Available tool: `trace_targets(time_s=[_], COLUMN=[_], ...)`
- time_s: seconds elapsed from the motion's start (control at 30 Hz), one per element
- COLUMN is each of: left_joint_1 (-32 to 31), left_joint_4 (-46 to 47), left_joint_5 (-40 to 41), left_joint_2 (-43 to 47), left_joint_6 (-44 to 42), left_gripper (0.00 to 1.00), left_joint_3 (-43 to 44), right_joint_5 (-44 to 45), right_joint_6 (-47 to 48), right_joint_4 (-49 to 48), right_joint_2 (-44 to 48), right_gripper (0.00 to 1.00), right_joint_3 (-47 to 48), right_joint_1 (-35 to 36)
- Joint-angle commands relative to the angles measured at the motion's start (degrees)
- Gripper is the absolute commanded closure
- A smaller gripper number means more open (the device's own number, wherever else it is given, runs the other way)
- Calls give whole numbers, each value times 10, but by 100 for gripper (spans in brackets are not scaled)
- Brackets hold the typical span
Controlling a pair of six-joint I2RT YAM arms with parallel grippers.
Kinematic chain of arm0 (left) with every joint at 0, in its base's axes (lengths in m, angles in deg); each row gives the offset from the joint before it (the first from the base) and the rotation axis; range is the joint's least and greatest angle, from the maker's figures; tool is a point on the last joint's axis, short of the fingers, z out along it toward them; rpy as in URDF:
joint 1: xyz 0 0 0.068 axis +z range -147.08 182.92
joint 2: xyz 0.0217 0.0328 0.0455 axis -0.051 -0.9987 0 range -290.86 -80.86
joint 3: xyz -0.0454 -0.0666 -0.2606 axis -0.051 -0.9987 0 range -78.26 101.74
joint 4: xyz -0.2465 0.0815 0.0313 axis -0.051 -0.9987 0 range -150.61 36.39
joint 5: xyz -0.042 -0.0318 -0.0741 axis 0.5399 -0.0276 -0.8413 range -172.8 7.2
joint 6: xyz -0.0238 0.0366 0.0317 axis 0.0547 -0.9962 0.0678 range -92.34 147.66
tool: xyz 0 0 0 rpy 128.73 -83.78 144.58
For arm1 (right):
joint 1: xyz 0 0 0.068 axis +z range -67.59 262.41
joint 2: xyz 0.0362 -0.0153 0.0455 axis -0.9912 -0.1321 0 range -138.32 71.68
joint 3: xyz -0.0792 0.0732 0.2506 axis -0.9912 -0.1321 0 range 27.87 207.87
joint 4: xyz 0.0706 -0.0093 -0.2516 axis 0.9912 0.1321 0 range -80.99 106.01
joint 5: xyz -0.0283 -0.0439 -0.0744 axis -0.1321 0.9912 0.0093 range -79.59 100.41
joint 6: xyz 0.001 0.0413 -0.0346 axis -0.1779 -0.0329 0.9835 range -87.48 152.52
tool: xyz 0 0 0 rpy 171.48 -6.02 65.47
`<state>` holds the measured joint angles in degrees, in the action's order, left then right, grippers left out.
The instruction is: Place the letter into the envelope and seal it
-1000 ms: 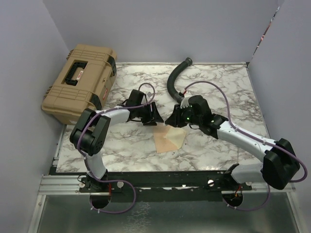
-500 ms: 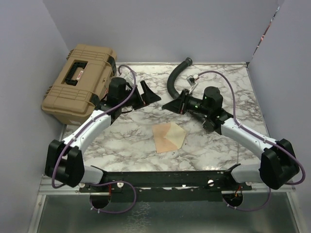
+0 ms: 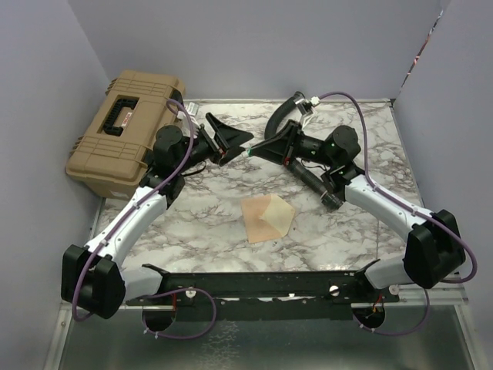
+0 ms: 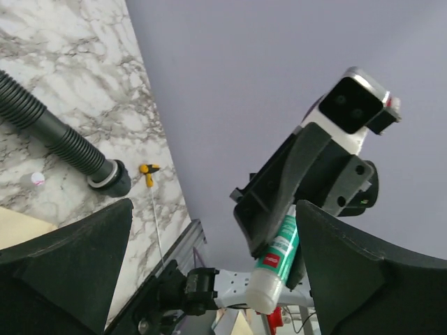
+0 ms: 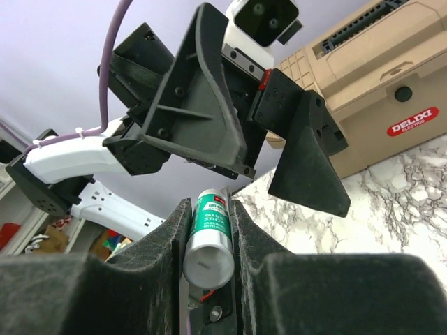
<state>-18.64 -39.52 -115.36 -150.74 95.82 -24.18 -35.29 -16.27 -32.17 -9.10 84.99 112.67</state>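
Note:
The envelope (image 3: 260, 221) lies flat on the marble table (image 3: 362, 131), its paler flap (image 3: 282, 215) open to the right. The letter does not show as a separate sheet. Both arms are raised over the back of the table, tip to tip. My right gripper (image 3: 262, 148) (image 5: 209, 209) is shut on a green and white glue stick (image 5: 208, 244) (image 4: 279, 259). Facing it, my left gripper (image 3: 235, 142) (image 4: 214, 209) stands wide open, its fingers (image 5: 206, 98) spread on either side of the stick's end and holding nothing.
A tan hard case (image 3: 127, 131) (image 5: 377, 77) sits at the back left corner. A black ribbed hose (image 3: 276, 123) (image 4: 59, 136) lies at the back, behind the grippers. Grey walls close in the left, back and right sides.
Both grippers have lifted from the envelope's far edge and swung up toward the back. The left gripper has opened wide. The right stays shut on the glue stick.

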Motion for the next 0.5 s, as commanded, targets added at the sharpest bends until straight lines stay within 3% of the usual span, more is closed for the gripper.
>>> trace_targets(time_s=[0.0,0.07,0.23,0.47], left_joint_1=[1,2,2,2], left_joint_4=[30,-33,-169,-185], left_joint_5=[7,44,157,159], left_joint_2=[23,29,45,23], left_joint_6=[17,-34,-142,-179], left_gripper=[1,1,1,3], left_joint_3=[-1,9,6,-45], right_joint_5=[-18,3,139,341], right_joint_6=[-16,-8,17,-115], right_joint_4=[-28,5,215,384], right_joint_2=[-8,-2,27,70], right_gripper=[99,99,100,99], right_joint_3=[-2,-10,-34,-128], right_joint_1=[-3,-3,-14,-58])
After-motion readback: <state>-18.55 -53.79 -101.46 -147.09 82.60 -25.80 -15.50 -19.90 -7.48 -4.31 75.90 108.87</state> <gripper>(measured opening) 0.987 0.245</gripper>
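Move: The envelope with the letter lies almost straight below the right hand, some 34 cm down, neither ahead nor aside; the near end of the black hose is about 5 cm ahead of the right hand and 19 cm to its right, on the table too. From the empty left hand the envelope lies roughly 8 cm to the right, 4 cm back and 31 cm below. Keeping the glue stick, the right hand sinks about 12 cm towards the envelope; the open left sinks 5 cm. ##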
